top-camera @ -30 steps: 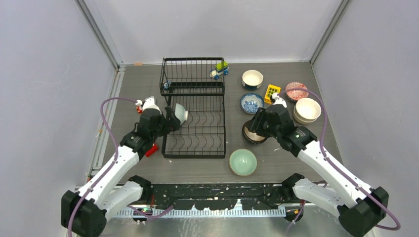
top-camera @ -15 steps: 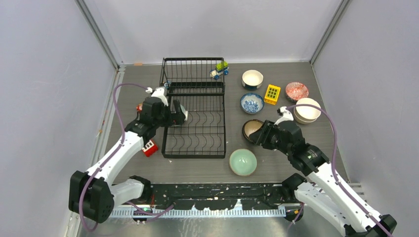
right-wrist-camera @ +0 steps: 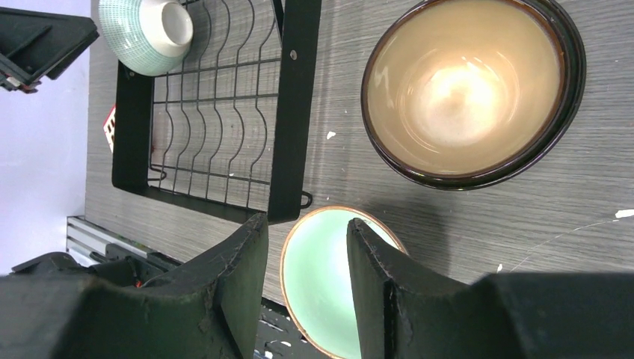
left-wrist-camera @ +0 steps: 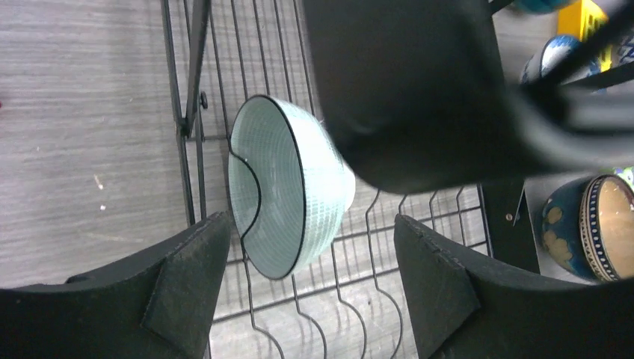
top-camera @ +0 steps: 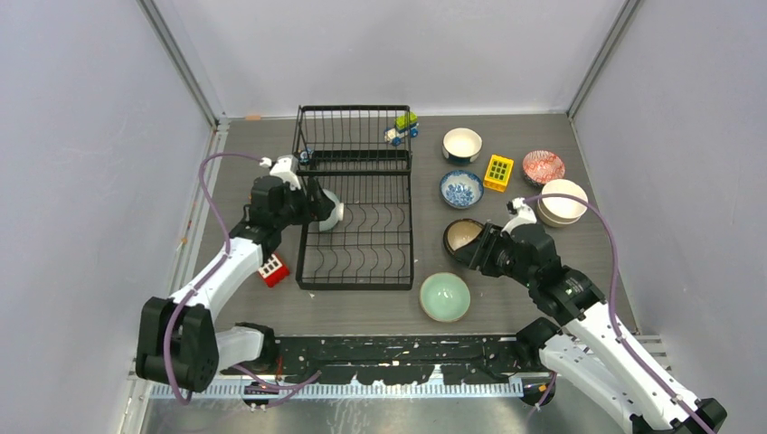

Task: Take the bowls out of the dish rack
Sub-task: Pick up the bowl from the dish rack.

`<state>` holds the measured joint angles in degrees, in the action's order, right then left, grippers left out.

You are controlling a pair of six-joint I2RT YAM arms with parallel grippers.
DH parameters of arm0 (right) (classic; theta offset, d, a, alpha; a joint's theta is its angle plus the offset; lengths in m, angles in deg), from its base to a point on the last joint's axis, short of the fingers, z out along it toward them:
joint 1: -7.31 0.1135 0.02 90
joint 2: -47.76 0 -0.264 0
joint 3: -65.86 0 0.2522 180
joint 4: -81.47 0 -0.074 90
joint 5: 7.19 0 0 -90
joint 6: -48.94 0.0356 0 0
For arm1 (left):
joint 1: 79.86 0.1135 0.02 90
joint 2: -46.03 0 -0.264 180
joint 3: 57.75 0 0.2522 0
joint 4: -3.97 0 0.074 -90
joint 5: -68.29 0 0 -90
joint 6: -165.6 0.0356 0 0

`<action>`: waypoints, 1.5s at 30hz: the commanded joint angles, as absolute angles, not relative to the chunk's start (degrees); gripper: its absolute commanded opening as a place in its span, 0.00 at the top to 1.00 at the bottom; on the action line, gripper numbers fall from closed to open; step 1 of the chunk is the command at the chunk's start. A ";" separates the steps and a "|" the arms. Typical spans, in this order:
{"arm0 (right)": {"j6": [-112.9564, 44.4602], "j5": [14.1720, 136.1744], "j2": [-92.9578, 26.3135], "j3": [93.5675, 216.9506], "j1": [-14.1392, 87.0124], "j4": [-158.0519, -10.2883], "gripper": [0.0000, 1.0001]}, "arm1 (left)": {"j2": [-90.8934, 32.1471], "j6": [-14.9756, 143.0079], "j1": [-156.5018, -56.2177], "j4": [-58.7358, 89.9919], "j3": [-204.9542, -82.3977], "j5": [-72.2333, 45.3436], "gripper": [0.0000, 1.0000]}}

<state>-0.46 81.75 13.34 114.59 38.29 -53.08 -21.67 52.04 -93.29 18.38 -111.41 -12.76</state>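
A pale teal bowl (top-camera: 332, 210) stands on its edge among the tines at the left of the black dish rack (top-camera: 362, 262). My left gripper (top-camera: 317, 208) is open just left of it. In the left wrist view the teal bowl (left-wrist-camera: 288, 196) lies ahead of the left gripper (left-wrist-camera: 310, 288) and between the lines of its fingers (left-wrist-camera: 187, 292), touching neither. My right gripper (top-camera: 479, 249) hovers open and empty by the brown bowl (top-camera: 461, 235). In the right wrist view the right gripper (right-wrist-camera: 306, 277) is over the pale green bowl (right-wrist-camera: 329, 284), and the brown bowl (right-wrist-camera: 467, 90) sits beyond.
On the table right of the rack sit a pale green bowl (top-camera: 445, 297), a blue-and-white bowl (top-camera: 461, 189), a white bowl (top-camera: 462, 144), a red-patterned bowl (top-camera: 543, 167) and stacked cream bowls (top-camera: 563, 202). A yellow block (top-camera: 497, 172), a toy car (top-camera: 402, 127) and a red block (top-camera: 273, 270) lie about.
My left gripper has moved toward the back along the rack's left edge to the teal bowl. My right arm has drawn back from the brown bowl toward the near edge.
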 commanded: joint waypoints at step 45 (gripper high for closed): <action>-1.69 78.64 16.81 111.73 38.22 -55.58 0.51 | -29.37 40.59 -91.41 -24.94 -94.60 -6.34 0.48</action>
<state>-0.68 79.07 15.97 111.92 38.29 -53.87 -27.31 41.88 -91.41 -16.90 -95.15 -7.12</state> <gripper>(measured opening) 0.483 0.553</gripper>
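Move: The green bowl stands on its side in the rack, mouth facing left. From my left hand it is about 3 cm ahead, 1 cm to the right and some 6 cm below. The rack's raised tier is roughly 14 cm ahead and 4 cm to the right of that hand. The red block lies on the table about 13 cm back and 12 cm to the left of it. From my right hand the green bowl is some 14 cm ahead, 27 cm to the left and 8 cm lower. My left hand works down towards the green bowl's wall, ending about 2.5 cm lower. It edges forward and right some 2 cm, draws back while sinking, then eases forward again. Meanwhile I roll it about 15 degrees, left side down, tilt the fingertips up a little and narrow the fingers from wide to roughly half open, one on the mouth side and one on the foot side. ##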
